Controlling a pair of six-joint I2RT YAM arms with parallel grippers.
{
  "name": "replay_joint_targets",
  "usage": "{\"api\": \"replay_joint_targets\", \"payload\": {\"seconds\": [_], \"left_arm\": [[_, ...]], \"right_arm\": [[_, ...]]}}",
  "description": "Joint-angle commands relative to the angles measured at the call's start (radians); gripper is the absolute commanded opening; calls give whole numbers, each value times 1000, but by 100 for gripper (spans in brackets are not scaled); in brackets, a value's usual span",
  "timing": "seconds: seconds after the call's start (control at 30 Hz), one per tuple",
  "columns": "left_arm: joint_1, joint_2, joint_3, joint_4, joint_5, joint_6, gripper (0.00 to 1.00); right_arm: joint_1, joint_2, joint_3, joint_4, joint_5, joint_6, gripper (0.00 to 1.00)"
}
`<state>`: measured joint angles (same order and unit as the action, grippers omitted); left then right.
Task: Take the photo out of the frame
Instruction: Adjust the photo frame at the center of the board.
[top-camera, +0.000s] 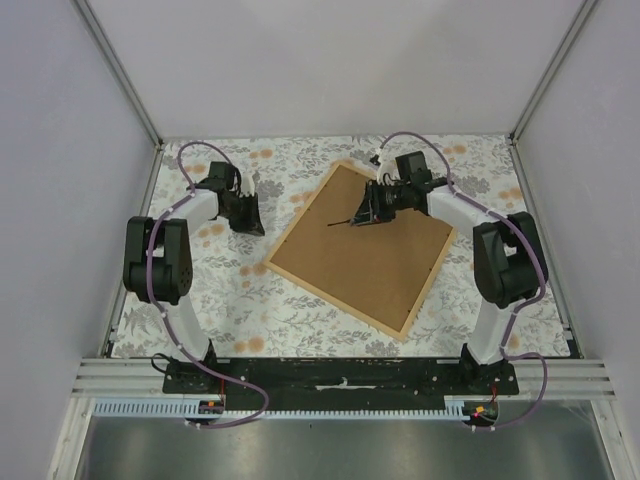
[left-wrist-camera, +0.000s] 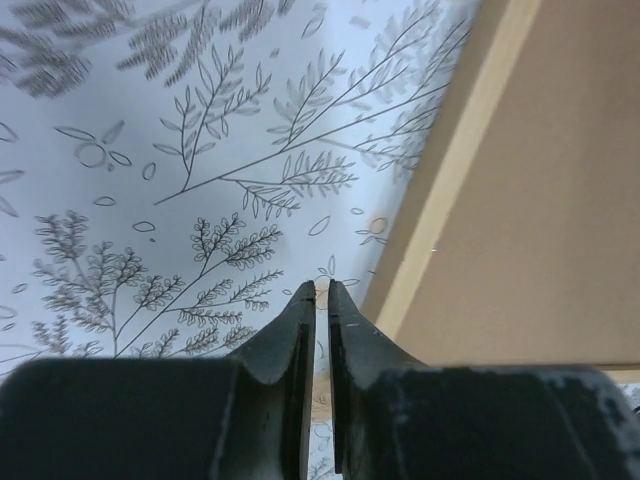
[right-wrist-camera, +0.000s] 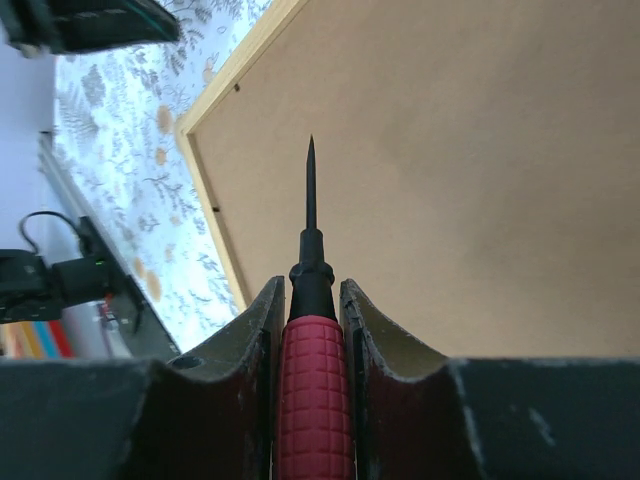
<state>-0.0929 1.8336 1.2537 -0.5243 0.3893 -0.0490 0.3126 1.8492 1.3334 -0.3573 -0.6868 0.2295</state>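
The frame (top-camera: 362, 250) lies face down on the table, its brown back board up and thin light-tan strips round the edge. The photo is hidden under the board. My right gripper (top-camera: 368, 205) hovers over the frame's far part, shut on a red-handled screwdriver (right-wrist-camera: 312, 360) whose black tip (top-camera: 340, 222) points left over the board (right-wrist-camera: 470, 170). My left gripper (top-camera: 247, 218) is shut and empty over the tablecloth, just left of the frame's left edge (left-wrist-camera: 450, 180); its fingers (left-wrist-camera: 300, 330) nearly touch.
A floral tablecloth (top-camera: 230, 290) covers the table. Metal posts and white walls enclose the cell. A metal rail (top-camera: 340, 385) with the arm bases runs along the near edge. Small black tabs (right-wrist-camera: 215, 209) sit on the frame's inner edge.
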Motion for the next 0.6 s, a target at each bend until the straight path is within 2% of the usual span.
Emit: {"api": "replay_joint_targets", "payload": {"seconds": [0.0,0.33,0.57], "left_arm": [[1,58,-46,17,19,47,15],[-5,61,-126,-9,198,49,14],[-77,47,-181,3,264,32,14]], "right_arm": [[29,44,-39,216,-141,194,0],[82,169,4,178,-79,272,0],[97,168,-39,196,-66,277,0]]}}
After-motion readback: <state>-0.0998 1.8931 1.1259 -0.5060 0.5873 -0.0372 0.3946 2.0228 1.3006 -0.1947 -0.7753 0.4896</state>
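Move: The frame lies face down and askew. Its left corner is about 8 cm back from the closed left fingers, 2 cm to their right and 5 cm below. The frame's middle is some 27 cm right of those fingers and 3 cm back. The patch of backing board that the right hand's screwdriver heads for lies about 13 cm left of the right fingers, 1 cm back and 11 cm down. From the same fingers the frame's middle is 3 cm back and 1 cm right. Down first, then back and to the right, the nearly shut left fingers come onto the outer face of the frame's left rail just beyond the left corner and push it, about 5 cm back and 3 cm right in all. The right hand, still gripping the screwdriver, goes some 5 cm left and 5 cm down, tilting about 15 degrees, until the tool's tip meets the backing board. ##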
